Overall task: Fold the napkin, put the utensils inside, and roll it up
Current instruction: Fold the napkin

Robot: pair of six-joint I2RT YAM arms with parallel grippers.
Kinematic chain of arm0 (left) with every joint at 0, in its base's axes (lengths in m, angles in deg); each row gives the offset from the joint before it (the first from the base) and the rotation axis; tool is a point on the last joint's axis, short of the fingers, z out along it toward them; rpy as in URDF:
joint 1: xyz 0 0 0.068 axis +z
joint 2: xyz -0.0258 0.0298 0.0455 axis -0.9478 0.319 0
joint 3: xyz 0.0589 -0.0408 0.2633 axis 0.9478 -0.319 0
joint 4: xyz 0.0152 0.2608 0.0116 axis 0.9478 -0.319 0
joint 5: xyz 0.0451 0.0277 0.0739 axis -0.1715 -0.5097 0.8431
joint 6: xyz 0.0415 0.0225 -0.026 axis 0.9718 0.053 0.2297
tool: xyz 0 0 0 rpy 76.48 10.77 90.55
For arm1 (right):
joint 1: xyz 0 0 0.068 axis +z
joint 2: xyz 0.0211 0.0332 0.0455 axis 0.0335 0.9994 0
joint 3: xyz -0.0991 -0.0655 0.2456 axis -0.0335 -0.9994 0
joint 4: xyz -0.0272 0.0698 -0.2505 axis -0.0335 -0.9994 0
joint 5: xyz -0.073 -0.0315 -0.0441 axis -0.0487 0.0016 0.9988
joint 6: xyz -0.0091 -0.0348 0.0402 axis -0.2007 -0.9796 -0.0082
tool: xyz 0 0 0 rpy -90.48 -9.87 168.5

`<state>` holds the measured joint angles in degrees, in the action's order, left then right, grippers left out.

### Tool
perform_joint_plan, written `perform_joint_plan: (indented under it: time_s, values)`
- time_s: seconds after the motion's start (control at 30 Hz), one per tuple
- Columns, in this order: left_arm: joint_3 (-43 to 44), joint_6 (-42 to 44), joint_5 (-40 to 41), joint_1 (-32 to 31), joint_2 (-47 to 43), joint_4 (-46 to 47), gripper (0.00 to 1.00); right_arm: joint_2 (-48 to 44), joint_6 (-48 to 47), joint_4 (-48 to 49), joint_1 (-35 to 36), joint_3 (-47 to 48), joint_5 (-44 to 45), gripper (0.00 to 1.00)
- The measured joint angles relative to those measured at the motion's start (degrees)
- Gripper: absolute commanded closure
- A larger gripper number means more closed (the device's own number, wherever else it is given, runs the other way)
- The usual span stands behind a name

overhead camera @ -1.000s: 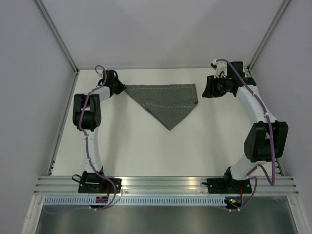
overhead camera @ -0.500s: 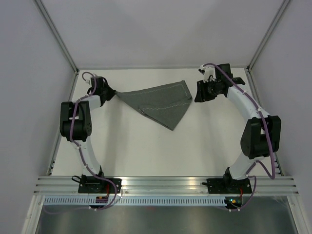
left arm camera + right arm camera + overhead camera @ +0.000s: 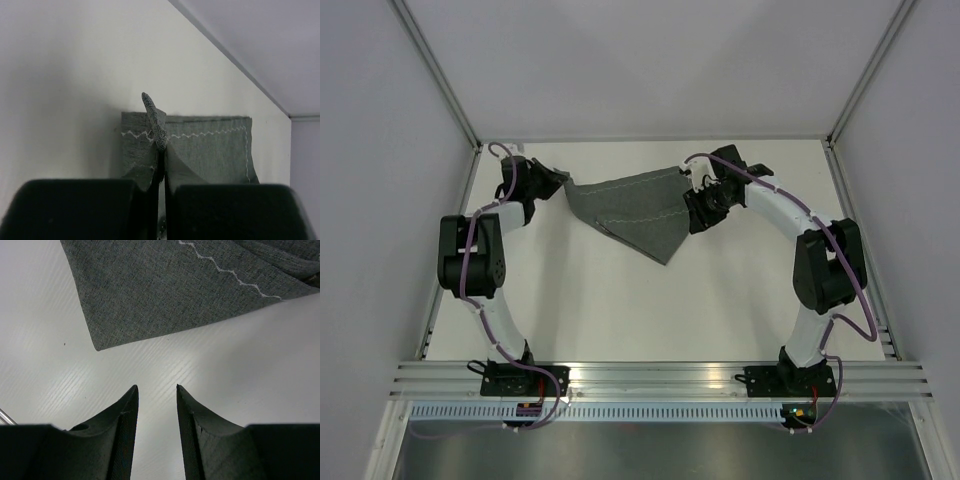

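Note:
The napkin (image 3: 640, 210) is a dark grey cloth with a pale zigzag stitch, lying folded into a rough triangle at the back middle of the table. My left gripper (image 3: 557, 184) is shut on its left corner. In the left wrist view the cloth (image 3: 210, 150) is pinched between my jaws (image 3: 162, 150) and a tuft pokes up above them. My right gripper (image 3: 698, 217) hovers at the napkin's right edge. In the right wrist view it (image 3: 156, 388) is open and empty over bare table, with a corner of the napkin (image 3: 165, 295) just beyond the fingertips. The fork is out of view.
The white table (image 3: 620, 310) is walled by pale panels at the back and both sides. An aluminium rail (image 3: 660, 378) with the arm bases runs along the near edge.
My right arm has swung left and down from the back right corner to the napkin's right edge. The napkin's right side has shifted left and its top edge now slants; my left gripper keeps hold of the left corner.

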<state>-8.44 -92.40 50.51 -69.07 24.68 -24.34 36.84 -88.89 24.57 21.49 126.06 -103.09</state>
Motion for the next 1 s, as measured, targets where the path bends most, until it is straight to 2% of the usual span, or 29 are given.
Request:
perform_joint_plan:
  time_s: [0.17, 0.37, 0.67, 1.0]
  values:
    - [-3.0, 4.3, -8.4, -4.0, -0.2, 4.8, 0.94, 0.4, -0.3, -0.2, 0.7, 0.0, 0.8, 0.58]
    - [-4.7, 12.9, -16.0, -12.3, -1.9, 6.0, 0.94, 0.4, -0.3, -0.2, 0.7, 0.0, 1.5, 0.58]
    - [-4.7, 29.5, -15.7, -23.1, -2.9, -2.6, 0.94, 0.4, -0.3, -0.2, 0.7, 0.0, 2.4, 0.58]
    - [-8.8, 37.4, -12.3, -29.1, -7.3, -4.6, 0.94, 0.5, -0.3, -0.2, 0.7, 0.0, 3.6, 0.58]
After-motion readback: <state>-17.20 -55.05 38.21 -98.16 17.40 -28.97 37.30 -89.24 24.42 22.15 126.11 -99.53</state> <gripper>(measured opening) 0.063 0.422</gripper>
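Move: The left hand already holds the napkin's raised left corner; the middle of the near flap it is heading for lies roughly 14 cm back, 24 cm to its right and 8 cm below. The flap's near tip is about 24 cm back and 30 cm right, the napkin's far right corner some 6 cm ahead and 36 cm right. From the open right hand the flap's middle lies around 3 cm ahead, 17 cm left and 8 cm down. Keeping its pinch on the napkin's left corner, the left hand sweeps it over the cloth to the right and back, about 23 cm right and 15 cm back, towards the near flap. It sinks some 2 cm in the second half and swings about 55 degrees clockwise, its left side rolling up. The right hand stays open beside the napkin's right side. ##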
